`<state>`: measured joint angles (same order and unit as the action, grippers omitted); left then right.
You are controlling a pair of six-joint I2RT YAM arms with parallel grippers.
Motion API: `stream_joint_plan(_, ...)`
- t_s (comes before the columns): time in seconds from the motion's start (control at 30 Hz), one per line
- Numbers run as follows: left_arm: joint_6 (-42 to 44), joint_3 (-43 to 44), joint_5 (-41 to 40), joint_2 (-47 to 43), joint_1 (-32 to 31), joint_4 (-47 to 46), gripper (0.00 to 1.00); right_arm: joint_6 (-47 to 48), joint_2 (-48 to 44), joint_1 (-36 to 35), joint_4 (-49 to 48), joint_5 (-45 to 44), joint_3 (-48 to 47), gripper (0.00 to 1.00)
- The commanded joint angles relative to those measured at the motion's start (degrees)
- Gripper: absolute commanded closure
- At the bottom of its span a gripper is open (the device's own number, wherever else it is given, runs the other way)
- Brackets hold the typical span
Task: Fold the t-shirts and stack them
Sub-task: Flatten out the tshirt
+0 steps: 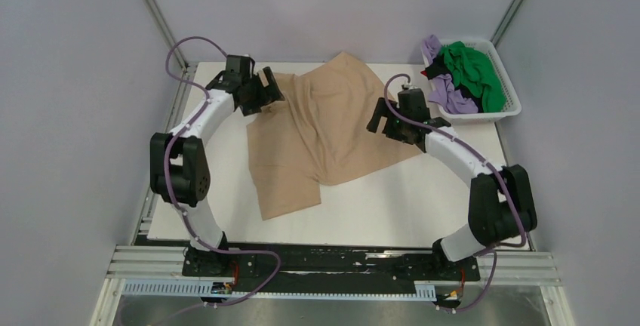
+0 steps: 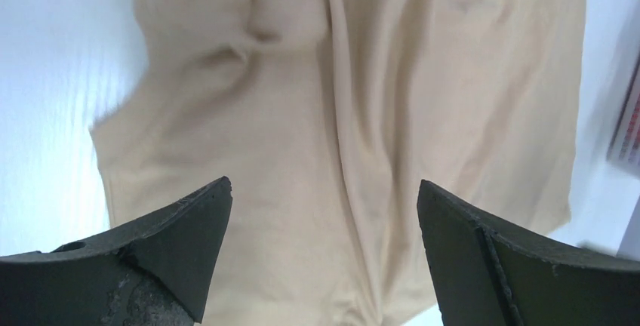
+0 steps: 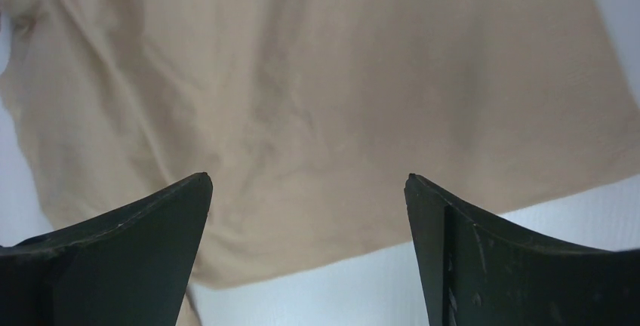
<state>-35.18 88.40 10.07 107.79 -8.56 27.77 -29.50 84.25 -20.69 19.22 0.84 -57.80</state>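
A tan t-shirt (image 1: pixel 321 133) lies crumpled and partly spread across the middle of the white table (image 1: pixel 392 205). My left gripper (image 1: pixel 270 88) hovers open over its far left edge; in the left wrist view the tan cloth (image 2: pixel 332 130) fills the space under the wide jaws of that gripper (image 2: pixel 324 186), nothing held. My right gripper (image 1: pixel 380 118) stands open at the shirt's right edge; the right wrist view shows the cloth (image 3: pixel 317 99) and its hem below this open gripper (image 3: pixel 309 179). Green (image 1: pixel 474 73), lilac (image 1: pixel 450 92) and black t-shirts are heaped in the basket.
A white lattice basket (image 1: pixel 507 107) stands at the table's far right corner. Grey walls close in on the left, back and right. The arms' bases sit on a rail (image 1: pixel 332 262) at the near edge.
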Motion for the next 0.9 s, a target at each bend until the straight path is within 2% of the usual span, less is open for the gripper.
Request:
stream_joint_plan(0.0, 1.10, -11.57, -4.76, -8.79, -6.30, -0.97, 0.00, 0.81, 10.69, 7.30, -4.37, 2.15, -7.23, 0.00)
stream_joint_plan(0.1, -0.66, -19.89, -1.90, -11.95, -10.17, -3.08, 0.00, 1.98, 17.95, 9.14, -4.23, 3.64, -11.85, 0.00)
stream_joint_plan(0.23, -3.27, -27.73, 3.36, -12.86, -12.69, -9.10, 0.00, 2.00, 23.03, 9.17, -3.38, 3.57, -13.94, 0.00)
stream_joint_plan(0.33, -3.33, -29.41, -1.28, -11.55, -12.79, -8.38, 0.00, 0.46, 22.23, 9.13, -3.00, 3.53, -10.78, 0.00)
stream_joint_plan(0.43, -2.63, -28.13, -5.69, -8.19, -12.44, -5.86, 0.00, -2.11, 18.94, 9.17, -2.47, 4.13, -5.03, 0.00)
stream_joint_plan(0.67, -1.73, -23.48, -6.03, -1.23, -8.19, -5.37, 0.00, -11.58, 7.45, 7.48, -2.19, 6.39, 14.54, 0.00)
stream_joint_plan(0.77, -0.22, -20.63, -7.48, -0.49, -7.20, -2.27, 0.00, -15.58, 1.34, 4.22, -1.38, 6.06, 20.04, 0.00)
stream_joint_plan(0.87, 1.43, -19.80, -7.49, -3.55, -7.05, -1.11, 0.00, -17.06, -7.22, 2.99, 1.12, 3.17, 20.96, 0.00)
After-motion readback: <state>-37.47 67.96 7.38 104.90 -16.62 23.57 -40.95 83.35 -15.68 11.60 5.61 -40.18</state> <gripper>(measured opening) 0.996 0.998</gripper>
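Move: The left hand hovers near the t-shirt's left edge: its near-left flap centres about 19 cm back, 5 cm right and 11 cm below, and the raised fold about 9 cm back and 11 cm right. For the right hand, the shirt's right part centres some 7 cm ahead, 2 cm right and 10 cm below; the near-right corner is 3 cm back, 11 cm right. The laundry basket lies about 20 cm ahead and 24 cm right. Back and down goes the left hand, roughly 16 cm back and 10 cm lower, veering right onto the near-left flap, then pushes forward about 6 cm and slightly left. The right goes forward and down, angling right, onto the shirt's right part, then drags it back some 12 cm. Both stay open, tip further downward, and touch the cloth at the end. ##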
